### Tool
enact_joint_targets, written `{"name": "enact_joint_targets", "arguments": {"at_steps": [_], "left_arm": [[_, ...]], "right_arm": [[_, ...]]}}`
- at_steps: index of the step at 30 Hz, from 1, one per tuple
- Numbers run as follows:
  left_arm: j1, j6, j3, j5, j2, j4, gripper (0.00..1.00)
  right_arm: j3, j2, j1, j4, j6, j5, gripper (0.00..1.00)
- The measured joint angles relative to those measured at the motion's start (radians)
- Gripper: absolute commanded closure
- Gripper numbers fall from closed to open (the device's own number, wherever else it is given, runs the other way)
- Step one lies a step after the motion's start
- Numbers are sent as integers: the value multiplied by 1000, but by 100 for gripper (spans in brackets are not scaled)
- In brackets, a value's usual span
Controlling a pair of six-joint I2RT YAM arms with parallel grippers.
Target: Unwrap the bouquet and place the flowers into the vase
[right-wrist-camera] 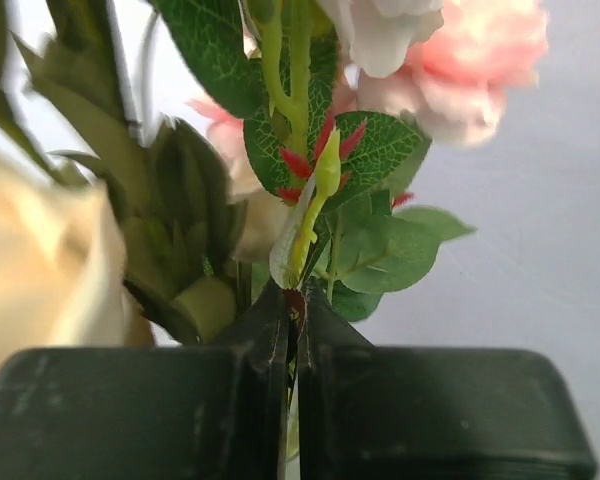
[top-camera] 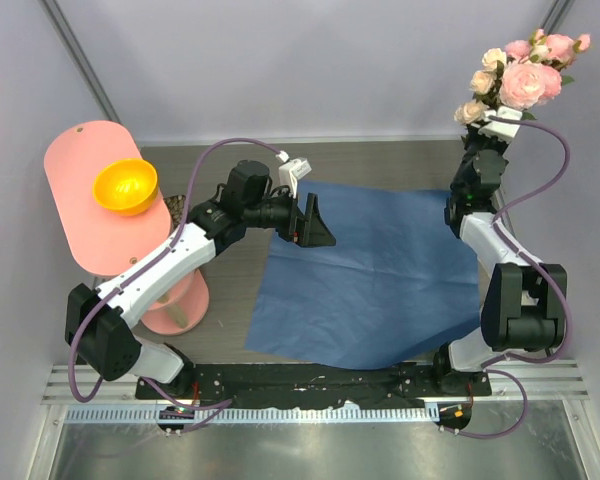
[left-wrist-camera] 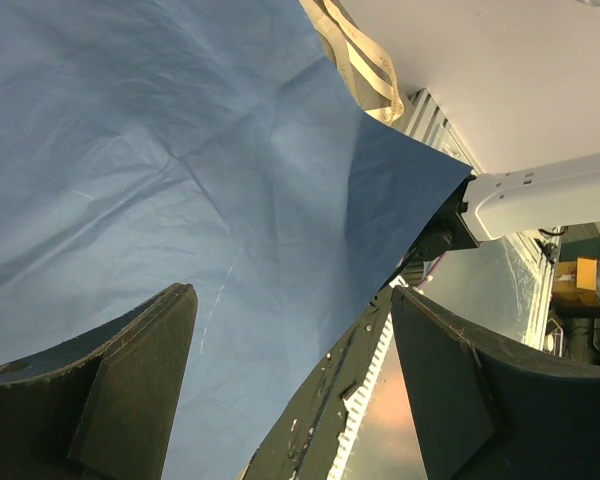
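A blue paper point(top-camera: 380, 270) lies unfolded and flat on the table. My left gripper point(top-camera: 315, 225) hovers open over its left upper edge. In the left wrist view the paper point(left-wrist-camera: 180, 150) fills the space beyond the gripper point(left-wrist-camera: 292, 300), nothing sits between the fingers, and a cream ribbon point(left-wrist-camera: 365, 60) lies past the paper's right edge. The flowers point(top-camera: 525, 75), pink and cream roses, stand in a clear vase at the back right, at my right gripper point(top-camera: 502, 118). In the right wrist view that gripper point(right-wrist-camera: 292, 300) is shut on the thin green stems below the leaves point(right-wrist-camera: 380, 250). The vase is out of view.
A pink oval stand point(top-camera: 85, 215) at the left carries an orange bowl point(top-camera: 125, 185); its round pink foot point(top-camera: 175, 305) sits below my left arm. A dark patterned cup point(top-camera: 175, 207) peeks out beside the bowl. A black rail point(top-camera: 310, 385) runs along the near edge.
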Motion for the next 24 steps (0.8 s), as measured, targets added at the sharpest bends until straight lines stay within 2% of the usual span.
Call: {"name": "enact_joint_targets", "arguments": {"at_steps": [10, 13, 14, 24], "left_arm": [[0, -4, -7, 2, 0, 4, 17], [0, -5, -7, 4, 0, 8, 17], [0, -6, -7, 4, -1, 9, 17], [0, -27, -16, 20, -10, 31, 17]], "right_arm": [[-40, 32, -3, -9, 29, 3, 99], [-41, 35, -3, -10, 33, 4, 88], [-42, 34, -3, -9, 35, 4, 80], [-95, -22, 3, -117, 70, 31, 57]]}}
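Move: The glass vase stands about 10 cm ahead of the right hand, hardly to either side, its middle some 24 cm lower. Of the flowers already in it, the white roses are roughly 8 cm ahead and 5 cm left, slightly higher; pink roses are about 12 cm ahead and 10 cm right. The blue wrap lies some 13 cm back and 30 cm left, 36 cm below. From the left hand the vase is about 32 cm ahead, 45 cm right and 14 cm lower. The last pink rose, its stem still pinched in the right fingers, is lowered about 4 cm among the other flowers towards the vase. After a brief near-stop the fingers open by about a third of their range and let the stem go, while the hand sinks another 2 cm or so, easing back a little and tipping down to about 10 degrees in all. ##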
